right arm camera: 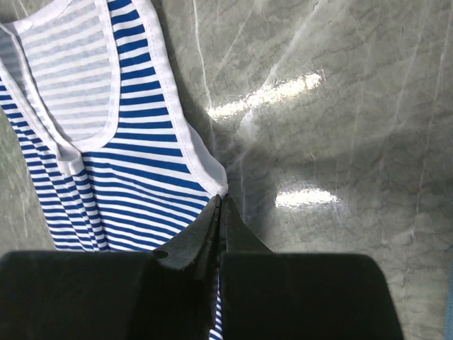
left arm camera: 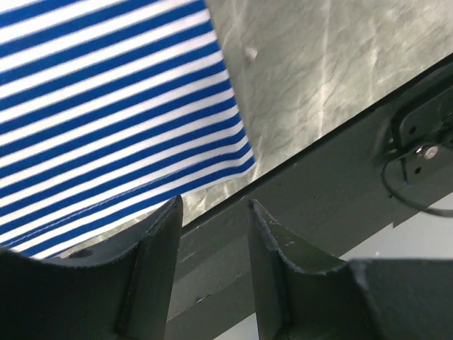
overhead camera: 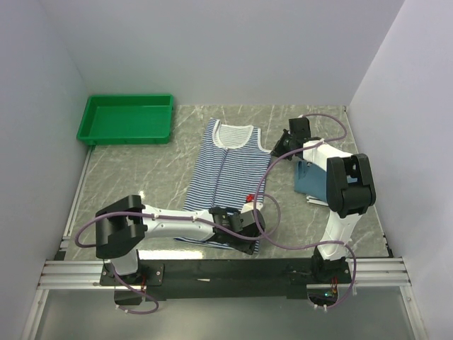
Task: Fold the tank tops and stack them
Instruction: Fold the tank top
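Note:
The blue-and-white striped tank top (overhead camera: 226,170) lies flat in the middle of the table, neck toward the back wall. My right gripper (overhead camera: 282,144) is at its right armhole. In the right wrist view the jaws (right arm camera: 221,200) are shut on the white trim of the striped tank top (right arm camera: 134,163). My left gripper (overhead camera: 246,218) hovers by the top's near right hem corner. In the left wrist view it (left arm camera: 212,202) is open with nothing between the fingers, and the striped cloth (left arm camera: 106,106) lies just beyond them. A folded teal-blue tank top (overhead camera: 308,177) sits at the right, partly hidden by my right arm.
A green tray (overhead camera: 127,119) stands at the back left corner. A black rail (overhead camera: 226,269) runs along the table's near edge, just below the left fingers (left arm camera: 159,234). White walls enclose the left, back and right sides.

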Robot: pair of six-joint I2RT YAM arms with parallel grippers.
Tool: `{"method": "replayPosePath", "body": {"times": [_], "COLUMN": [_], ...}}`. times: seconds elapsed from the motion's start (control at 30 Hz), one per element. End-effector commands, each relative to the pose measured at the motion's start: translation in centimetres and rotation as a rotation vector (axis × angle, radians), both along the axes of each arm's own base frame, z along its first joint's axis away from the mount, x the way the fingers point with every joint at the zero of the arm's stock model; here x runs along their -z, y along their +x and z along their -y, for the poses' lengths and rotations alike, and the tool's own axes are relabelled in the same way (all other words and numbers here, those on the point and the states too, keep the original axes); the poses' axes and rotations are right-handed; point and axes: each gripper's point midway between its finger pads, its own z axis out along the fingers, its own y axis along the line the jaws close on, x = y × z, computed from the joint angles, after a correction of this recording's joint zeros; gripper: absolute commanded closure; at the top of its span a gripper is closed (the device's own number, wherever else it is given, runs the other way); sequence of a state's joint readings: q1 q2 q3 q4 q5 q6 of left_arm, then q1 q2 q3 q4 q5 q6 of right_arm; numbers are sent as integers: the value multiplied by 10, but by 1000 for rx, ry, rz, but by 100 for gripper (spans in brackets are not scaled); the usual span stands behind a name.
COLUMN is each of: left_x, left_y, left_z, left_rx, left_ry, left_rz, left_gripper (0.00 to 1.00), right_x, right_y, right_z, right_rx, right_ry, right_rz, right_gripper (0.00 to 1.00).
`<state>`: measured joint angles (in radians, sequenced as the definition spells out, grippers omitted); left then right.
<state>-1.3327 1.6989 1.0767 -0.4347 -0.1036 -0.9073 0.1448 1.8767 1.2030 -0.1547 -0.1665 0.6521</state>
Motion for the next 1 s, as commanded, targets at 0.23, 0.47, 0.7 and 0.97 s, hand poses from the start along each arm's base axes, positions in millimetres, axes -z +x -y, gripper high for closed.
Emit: {"method": "replayPosePath", "body": {"times": [0.23, 0.47, 0.7, 0.97], "left_x": [-4, 7, 12, 4], "left_y": [9, 6, 4, 8], "left_z": [38, 45, 45, 39], "left_rx": [6, 7, 14, -8], "left_ry": [-33, 1, 89, 97], "left_rz": [50, 67, 128, 157], "left_gripper": [58, 62, 75, 89], "right_x": [-4, 1, 3, -2], "right_y": [6, 5, 2, -1], "right_z": [4, 1, 3, 10], "right_rx": [-5, -13, -13, -3], "right_ry": [0, 8, -4, -38], "right_rz": [24, 19, 18, 24], "right_gripper": [100, 100, 100, 100]}}
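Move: The left hand hovers half open by the striped tank top's near right hem corner, which lies some 4 cm to its right, level with it fore and aft, and about 3 cm below. The folded stack is roughly 22 cm ahead of the left hand and 27 cm to its right. The right hand already holds the far right shoulder; from it the hem corner lies about 38 cm back, 5 cm left and 4 cm lower. The left hand slides about 4 cm to the right in two stages with a dip of some 2 cm between them, coming down onto the near right hem corner of the striped tank top, and its half-open fingers close almost fully to pinch that corner. Meanwhile the right hand keeps its shut grip on the far shoulder and nearly stands still, only sinking about 1 cm at the end. ##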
